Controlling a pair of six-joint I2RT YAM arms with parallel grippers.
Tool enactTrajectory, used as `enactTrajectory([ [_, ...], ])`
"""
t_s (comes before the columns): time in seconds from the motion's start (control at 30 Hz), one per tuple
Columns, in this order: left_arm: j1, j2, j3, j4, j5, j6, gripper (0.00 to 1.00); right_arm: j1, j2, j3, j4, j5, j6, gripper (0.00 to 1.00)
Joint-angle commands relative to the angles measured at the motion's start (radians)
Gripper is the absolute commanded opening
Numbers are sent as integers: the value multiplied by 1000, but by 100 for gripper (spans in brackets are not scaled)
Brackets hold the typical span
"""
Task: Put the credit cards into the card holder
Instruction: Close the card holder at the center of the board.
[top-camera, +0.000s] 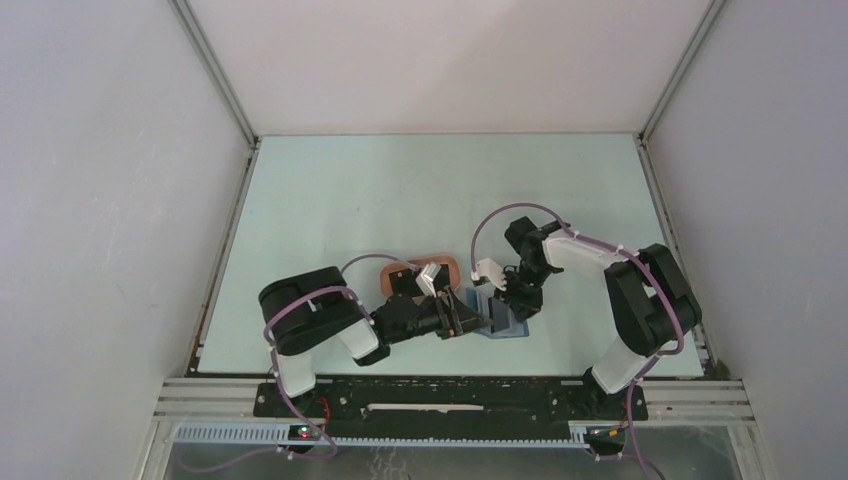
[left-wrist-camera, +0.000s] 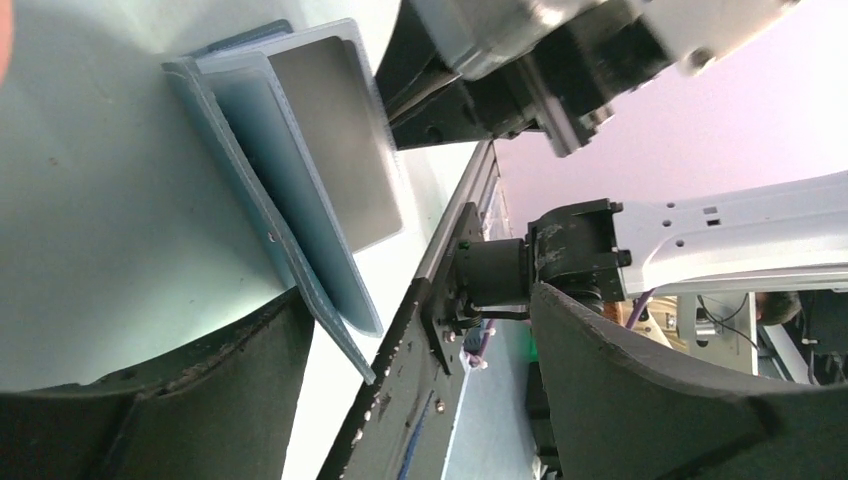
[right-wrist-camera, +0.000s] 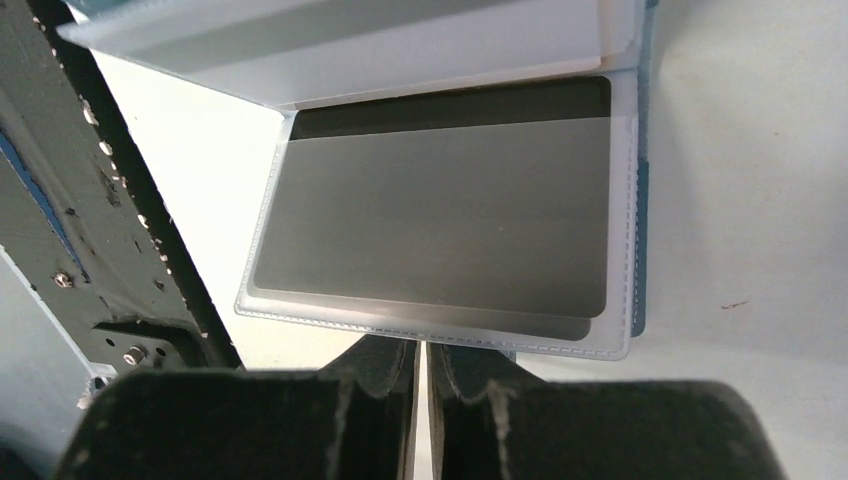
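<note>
The blue card holder (top-camera: 503, 325) stands open on the table near the front edge, between both grippers. A dark grey credit card (right-wrist-camera: 440, 220) sits inside its clear stitched pocket (right-wrist-camera: 440, 325); the same credit card (left-wrist-camera: 335, 140) shows in the left wrist view. My right gripper (right-wrist-camera: 420, 350) is shut to a thin slit, its fingertips right at the pocket's near edge, with nothing seen between them. My left gripper (left-wrist-camera: 415, 300) is wide open beside the card holder (left-wrist-camera: 250, 200). A lower corner of the holder reaches in by the left finger (left-wrist-camera: 150, 400). The right finger is apart from it.
A pink oval tray (top-camera: 385, 272) lies just behind the left gripper (top-camera: 468, 320), with something dark in it, partly hidden by the arm. The black base rail (left-wrist-camera: 400, 400) runs along the table's front edge close to the holder. White walls enclose the table.
</note>
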Motion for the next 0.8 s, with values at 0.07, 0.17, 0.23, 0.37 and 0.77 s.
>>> enactTrajectory([
  [0.07,15,12,35,-20,-2,-12,77,-24,-1,18,15,-53,51,14],
  [0.17,15,-17,40,-108,-16,7,66,-52,-38,18,10,-100,44,16],
  [0.23,15,-40,49,-182,-25,21,54,-70,-67,18,1,-123,35,18],
  [0.37,15,-78,75,-337,-43,51,23,-106,-120,18,-21,-180,16,23],
  [0.77,-3,-305,84,-817,-166,147,1,-179,-328,17,-58,-355,-25,35],
])
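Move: The card holder's raised left cover has its near free corner almost between the left hand's open fingers, within a centimetre or so and slightly below. The holder's right half lies about 7 cm to that hand's right, 1 cm farther out and 7 cm below; the card tray is some 13 cm left, 10 cm out and 7 cm below. From the right hand, at the holder's right edge, the half's middle is about 3 cm left, the cover corner 8 cm left, 4 cm back and 6 cm higher. The holder's raised cover is pinched near its near corner by the left fingers, which close from wide open as that hand sinks about 4.5 cm and tips some 20 degrees further down, then draws left roughly 2 cm with the edge gripped. The right hand first stays put, then lifts off the holder's right edge, rising about 7 cm and drifting slightly forward while tilting, its fingers parting a little. ##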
